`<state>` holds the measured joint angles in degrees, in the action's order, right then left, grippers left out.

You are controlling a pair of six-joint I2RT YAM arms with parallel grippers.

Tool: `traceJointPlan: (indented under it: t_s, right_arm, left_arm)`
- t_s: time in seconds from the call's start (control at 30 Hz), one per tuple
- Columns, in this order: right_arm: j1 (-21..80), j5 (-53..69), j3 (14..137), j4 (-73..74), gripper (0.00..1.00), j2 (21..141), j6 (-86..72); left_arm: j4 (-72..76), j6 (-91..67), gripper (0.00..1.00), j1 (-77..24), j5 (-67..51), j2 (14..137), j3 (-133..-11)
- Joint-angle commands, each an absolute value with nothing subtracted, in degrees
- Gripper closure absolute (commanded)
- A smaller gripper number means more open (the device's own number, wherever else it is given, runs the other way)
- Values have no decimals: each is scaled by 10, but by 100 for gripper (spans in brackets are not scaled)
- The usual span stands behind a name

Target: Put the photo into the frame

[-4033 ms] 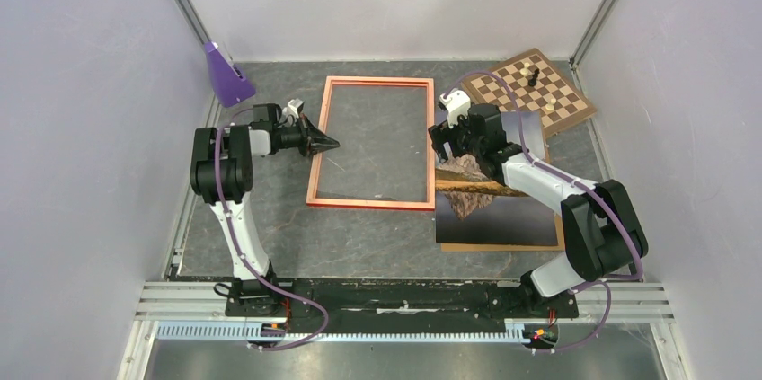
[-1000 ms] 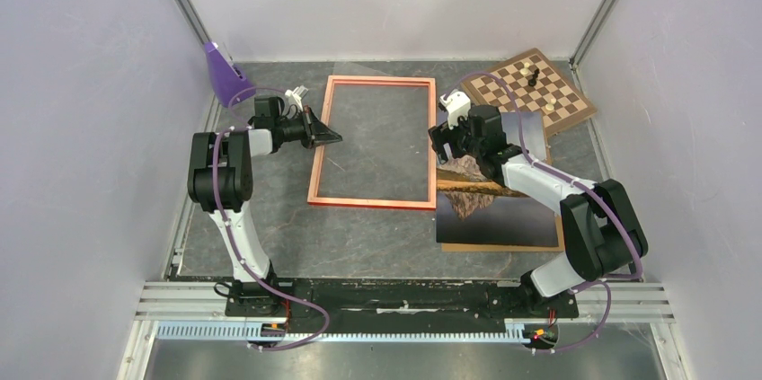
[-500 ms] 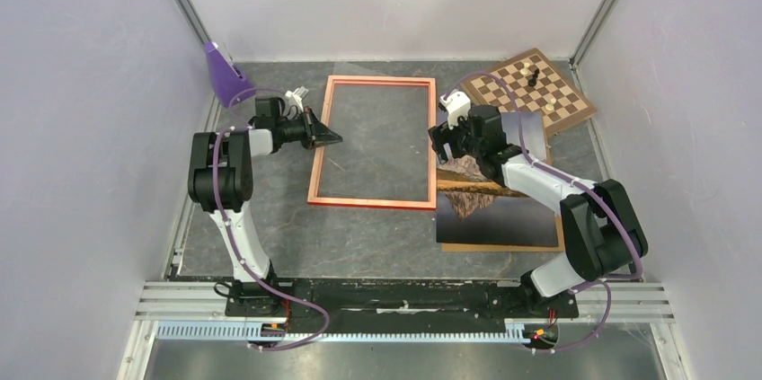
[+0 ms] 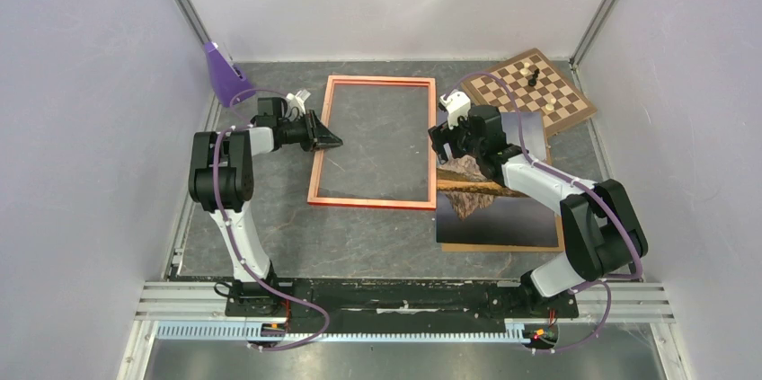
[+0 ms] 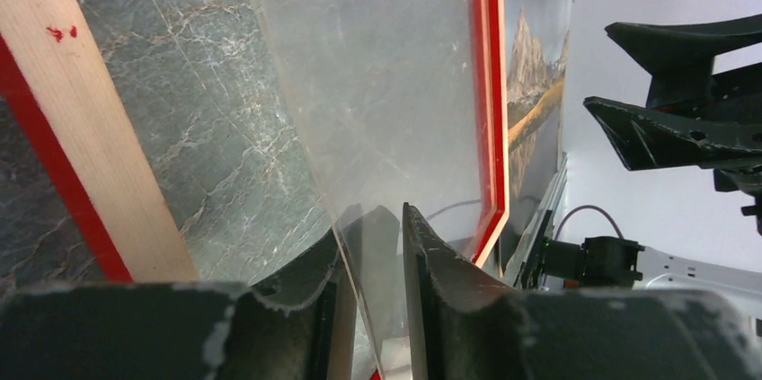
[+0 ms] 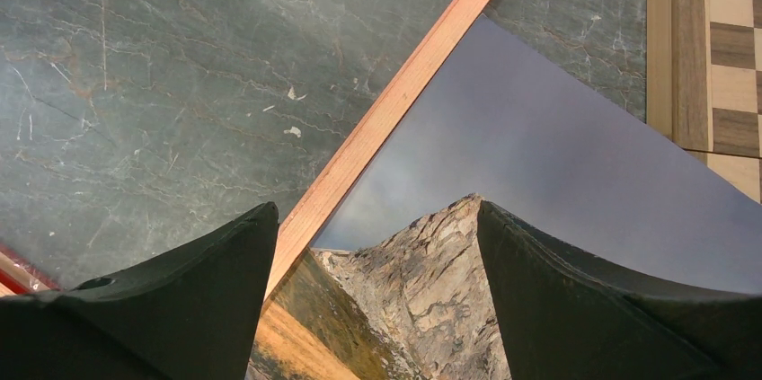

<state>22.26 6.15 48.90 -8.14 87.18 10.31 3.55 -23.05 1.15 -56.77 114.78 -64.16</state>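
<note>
The orange-red frame (image 4: pixel 372 81) lies flat at the table's middle, its red rail (image 5: pixel 492 83) running down the left wrist view. A clear pane (image 5: pixel 386 83) slants up over it. The pane's edge sits between the fingers of my left gripper (image 4: pixel 334 139) (image 5: pixel 373 227), whose jaws are slightly open with a gap on one side. The photo (image 4: pixel 494 214) (image 6: pixel 539 173), a mountain mirrored in a lake, lies to the right of the frame. My right gripper (image 4: pixel 442 148) (image 6: pixel 377 218) hovers wide open over the photo's left edge and the frame's right rail (image 6: pixel 395 101), holding nothing.
A brown backing board (image 4: pixel 562 232) shows under the photo's right and near edges. A chessboard (image 4: pixel 539 88) (image 6: pixel 719 57) with a few pieces sits at the back right. A purple object (image 4: pixel 226 75) stands at the back left by the wall.
My left gripper's jaws have parted a little around the clear pane. The right arm, the photo and the frame have stayed put over the last second.
</note>
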Motion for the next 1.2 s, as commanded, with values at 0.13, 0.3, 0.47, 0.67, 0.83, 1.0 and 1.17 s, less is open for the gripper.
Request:
traceJointPlan:
  t_s: [0.13,0.3,0.47,0.67,0.83,1.0,1.17]
  right_arm:
    - [221,59,488,-102,15,869,107]
    - [221,61,487,-103,16,868,106]
    - [221,63,485,-104,15,863,105]
    - [221,64,482,-106,16,858,105]
    - [221,66,482,-108,15,856,104]
    - [221,67,480,-109,15,853,103]
    - [221,67,479,-109,16,849,102]
  left_arm:
    - [-20,-175,66,7,-540,1161,-675]
    - [-69,-147,62,7,-508,1158,-690]
    - [-107,-128,59,-20,-465,1153,-704]
    - [-150,-110,57,-32,-419,1150,-722]
    - [-181,-102,55,-41,-386,1148,-735]
    - [-208,-92,52,-50,-349,1139,-745]
    - [-245,-84,49,-61,-307,1131,-762]
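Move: The left hand still has the clear sheet's left edge between its slightly open fingers, above the frame. The frame's middle lies about 12 cm to its right, 1 cm ahead and 5 cm below; the frame's left rail is level with it, some 4 cm to its left, and the right rail about 27 cm to its right. The photo's middle is roughly 41 cm to its right and 9 cm back. From the idle right hand, the frame's middle lies about 16 cm left, 3 cm ahead and 10 cm below. With the clear sheet's left edge still between the fingers and resting over the one nearer the left rail, the left hand sinks a little over 3 cm towards the frame, easing to a stop near the end. Meanwhile the fingertips tip down by about 20 degrees and the fingers spread from about a quarter to half open, loosening around the edge. ##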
